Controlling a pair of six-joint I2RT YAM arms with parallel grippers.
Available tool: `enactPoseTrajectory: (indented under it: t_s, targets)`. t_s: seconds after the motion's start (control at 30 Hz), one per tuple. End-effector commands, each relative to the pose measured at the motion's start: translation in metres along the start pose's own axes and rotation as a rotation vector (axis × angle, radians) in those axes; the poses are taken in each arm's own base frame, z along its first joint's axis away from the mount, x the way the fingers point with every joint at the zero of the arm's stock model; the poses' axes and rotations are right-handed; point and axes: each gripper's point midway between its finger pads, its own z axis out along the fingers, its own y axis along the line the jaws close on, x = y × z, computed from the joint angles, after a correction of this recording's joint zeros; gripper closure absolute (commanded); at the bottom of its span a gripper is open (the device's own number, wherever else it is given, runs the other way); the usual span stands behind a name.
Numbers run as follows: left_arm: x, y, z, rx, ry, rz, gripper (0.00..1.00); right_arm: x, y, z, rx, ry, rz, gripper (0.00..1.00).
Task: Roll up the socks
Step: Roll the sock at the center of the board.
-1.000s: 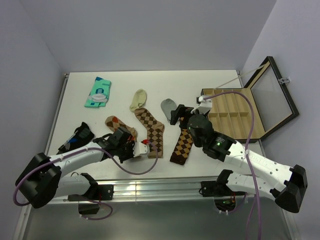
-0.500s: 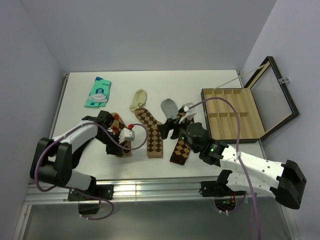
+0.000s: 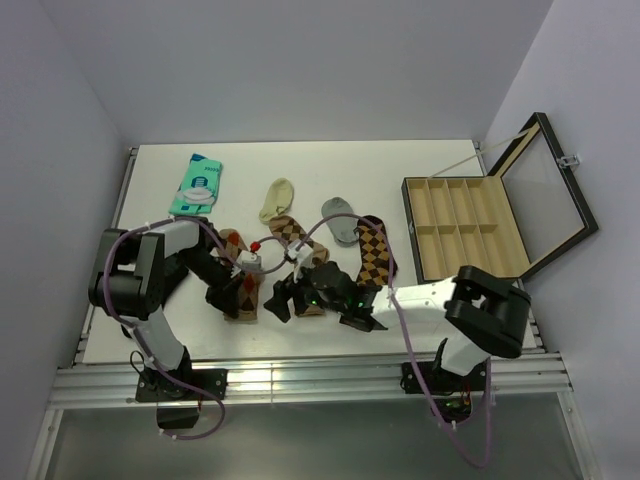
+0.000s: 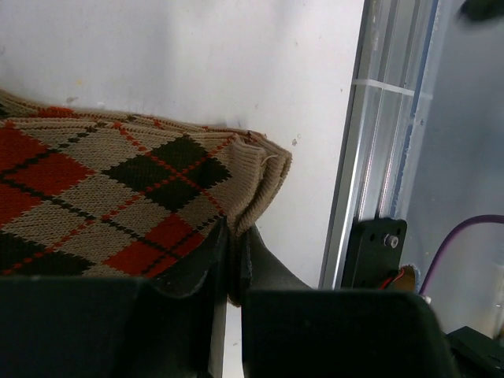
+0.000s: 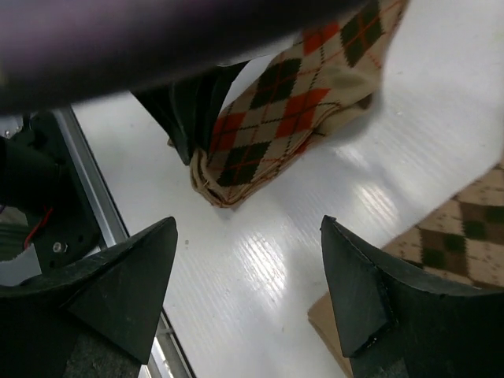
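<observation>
Three argyle socks lie mid-table. The red-orange argyle sock (image 3: 240, 272) (image 4: 118, 181) (image 5: 293, 118) is on the left, and my left gripper (image 3: 234, 297) (image 4: 234, 236) is shut on its folded cuff near the front edge. The tan sock with dark brown diamonds (image 3: 297, 243) (image 5: 461, 228) lies beside it. The dark brown sock with tan diamonds (image 3: 373, 252) has a short grey sock beside it. My right gripper (image 3: 284, 297) (image 5: 248, 236) hangs open low over bare table between the first two socks, holding nothing.
A teal packet (image 3: 197, 184) lies at the back left. An open wooden compartment box (image 3: 462, 232) stands on the right with its lid raised. The metal rail (image 4: 378, 142) of the table's near edge runs close to the left gripper.
The right arm has swung left across the table, from the dark brown sock to beside the red-orange one, its jaws narrowing a little. The left gripper drew the red-orange sock's cuff leftward.
</observation>
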Motion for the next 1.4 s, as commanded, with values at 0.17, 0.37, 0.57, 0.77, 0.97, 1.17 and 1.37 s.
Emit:
enactPoseTrajectory:
  t_s: [0.17, 0.37, 0.57, 0.77, 0.97, 1.17, 1.37]
  targets:
    - [-0.008, 0.004, -0.002, 0.028, -0.026, -0.038, 1.00, -0.021, 0.052, 0.049, -0.151, -0.046, -0.048, 0.20]
    - [-0.010, 0.012, -0.001, 0.018, -0.029, -0.068, 1.00, -0.005, 0.052, 0.066, -0.129, -0.016, -0.069, 0.20]
    - [-0.011, 0.016, -0.001, 0.012, -0.025, -0.086, 1.00, 0.015, 0.046, 0.078, -0.122, 0.034, -0.081, 0.22]
    - [-0.010, 0.017, -0.001, 0.007, -0.022, -0.095, 1.00, 0.025, 0.042, 0.092, -0.109, 0.050, -0.083, 0.23]
    - [-0.011, 0.018, -0.001, 0.005, -0.022, -0.095, 1.00, 0.032, 0.039, 0.100, -0.097, 0.057, -0.077, 0.30]
    - [-0.010, 0.016, -0.001, -0.002, -0.022, -0.092, 1.00, 0.036, 0.034, 0.109, -0.074, 0.057, -0.060, 0.42]
    - [-0.011, 0.013, -0.002, -0.009, -0.032, -0.081, 0.96, 0.045, 0.027, 0.112, -0.047, 0.071, 0.014, 0.73]
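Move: The red argyle sock's cuff, already pinched at its edge by the left fingers about 1 cm away, lies some 10 cm to the right hand's left, level with it fore and aft and 8 cm lower. The sock's body runs forward from there, its middle about 9 cm ahead and 10 cm left of the right hand, 9 cm below. The brown checked sock lies roughly 11 cm ahead and 5 cm right of that hand, 10 cm down. The right fingers come to straddle the loose part of the cuff beside the left fingertips and close on it from wide to about a third open: that hand first sweeps some 7 cm left, then sinks mostly straight down, 9 cm left and 8 cm down in all. The left hand keeps its pinch, easing about 1.5 cm forward and slightly down. ##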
